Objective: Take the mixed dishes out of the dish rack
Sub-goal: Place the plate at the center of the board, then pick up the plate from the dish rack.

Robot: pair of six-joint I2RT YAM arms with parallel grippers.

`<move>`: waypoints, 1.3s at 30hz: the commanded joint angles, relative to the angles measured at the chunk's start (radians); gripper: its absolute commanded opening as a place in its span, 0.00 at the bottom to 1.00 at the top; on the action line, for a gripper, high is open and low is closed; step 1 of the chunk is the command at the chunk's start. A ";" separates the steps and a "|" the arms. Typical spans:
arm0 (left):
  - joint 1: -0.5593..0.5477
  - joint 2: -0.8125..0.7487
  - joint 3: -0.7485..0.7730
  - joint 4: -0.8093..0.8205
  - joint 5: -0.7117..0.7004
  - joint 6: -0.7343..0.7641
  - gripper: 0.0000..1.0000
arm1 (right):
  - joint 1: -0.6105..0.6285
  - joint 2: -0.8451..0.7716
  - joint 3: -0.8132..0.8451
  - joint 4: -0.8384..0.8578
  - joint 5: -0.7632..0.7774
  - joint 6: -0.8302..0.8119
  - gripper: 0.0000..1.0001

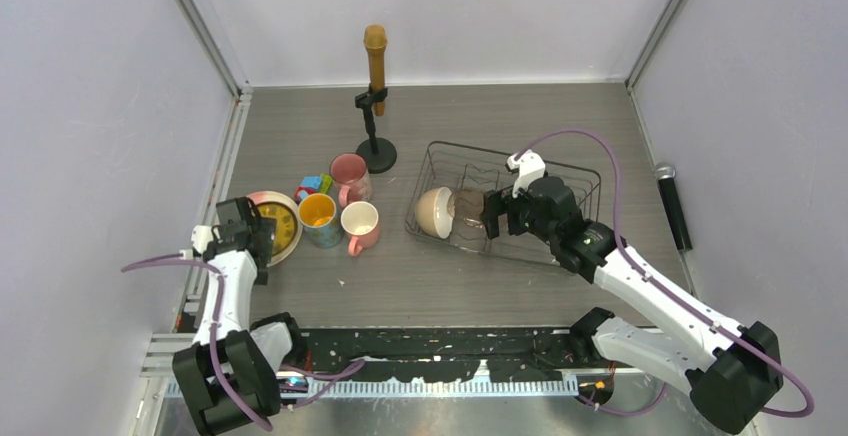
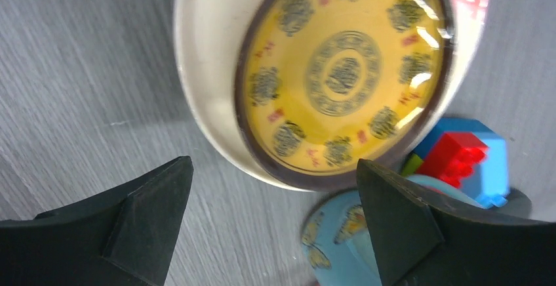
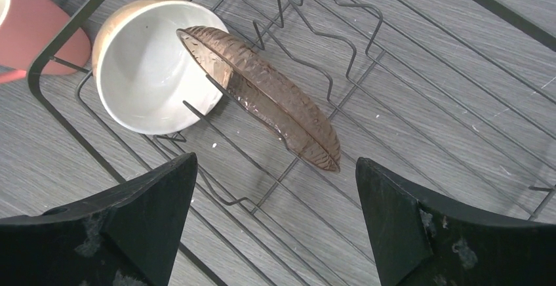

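The dish rack [image 1: 575, 178] is a black wire basket at centre right. Between its prongs [image 3: 262, 33] a cream bowl [image 1: 433, 212] [image 3: 147, 69] and a brownish glass bowl [image 1: 467, 208] [image 3: 275, 102] lean on edge. My right gripper [image 1: 492, 214] [image 3: 275, 187] hovers open just over them, with nothing between its fingers. At the left, the small yellow patterned plate [image 1: 285, 226] [image 2: 341, 69] lies on the large pink-and-cream plate [image 1: 262, 199] [image 2: 203, 69]. My left gripper [image 1: 262, 244] [image 2: 275, 187] is open above the plates' near edge, holding nothing.
Three mugs stand right of the plates: a pink one [image 1: 349, 174], a blue one with yellow inside [image 1: 318, 216] [image 2: 341, 240], and a pink one with a cream inside [image 1: 360, 226]. Toy blocks [image 1: 315, 186] [image 2: 469, 158] lie among them. Behind stands a microphone stand [image 1: 375, 106]; a microphone [image 1: 673, 206] lies far right.
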 commanded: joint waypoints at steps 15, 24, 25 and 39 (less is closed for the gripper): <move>-0.171 -0.075 0.376 -0.073 0.395 0.474 1.00 | 0.005 0.124 0.027 0.122 0.048 -0.308 0.79; -0.396 -0.098 0.419 -0.076 0.286 0.538 1.00 | 0.016 0.190 0.027 0.199 0.123 -0.420 0.65; -0.396 -0.105 0.417 -0.080 0.281 0.539 0.99 | 0.021 0.192 0.024 0.205 0.127 -0.425 0.65; -0.396 -0.192 0.396 -0.051 0.319 0.534 1.00 | 0.036 0.140 -0.002 0.240 0.138 -0.477 0.38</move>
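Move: Just right of the near rim of the yellow plate, the left hand has the plate's middle some 6 cm ahead, 1 cm left and slightly below; from that hand the blue mug stands about 7 cm ahead and 10 cm right, the toy bricks about 15 ahead and 8 right. From the right hand, the brown glass dish in the rack is roughly 4 cm ahead, 3 left and 7 below, with the bowl about 9 cm left of the dish and level with it. Leaving the yellow plate with fingers wide open, the left hand climbs steeply and slightly forward, then swings about 13 cm right towards the mugs, turning some 55 degrees clockwise and ending higher still. The right hand eases about 5 cm forward and a little down over the brown glass dish, rolls its left side down and narrows its fingers by half around the right-hand rim, rising slightly at the end; grip can't be seen. ##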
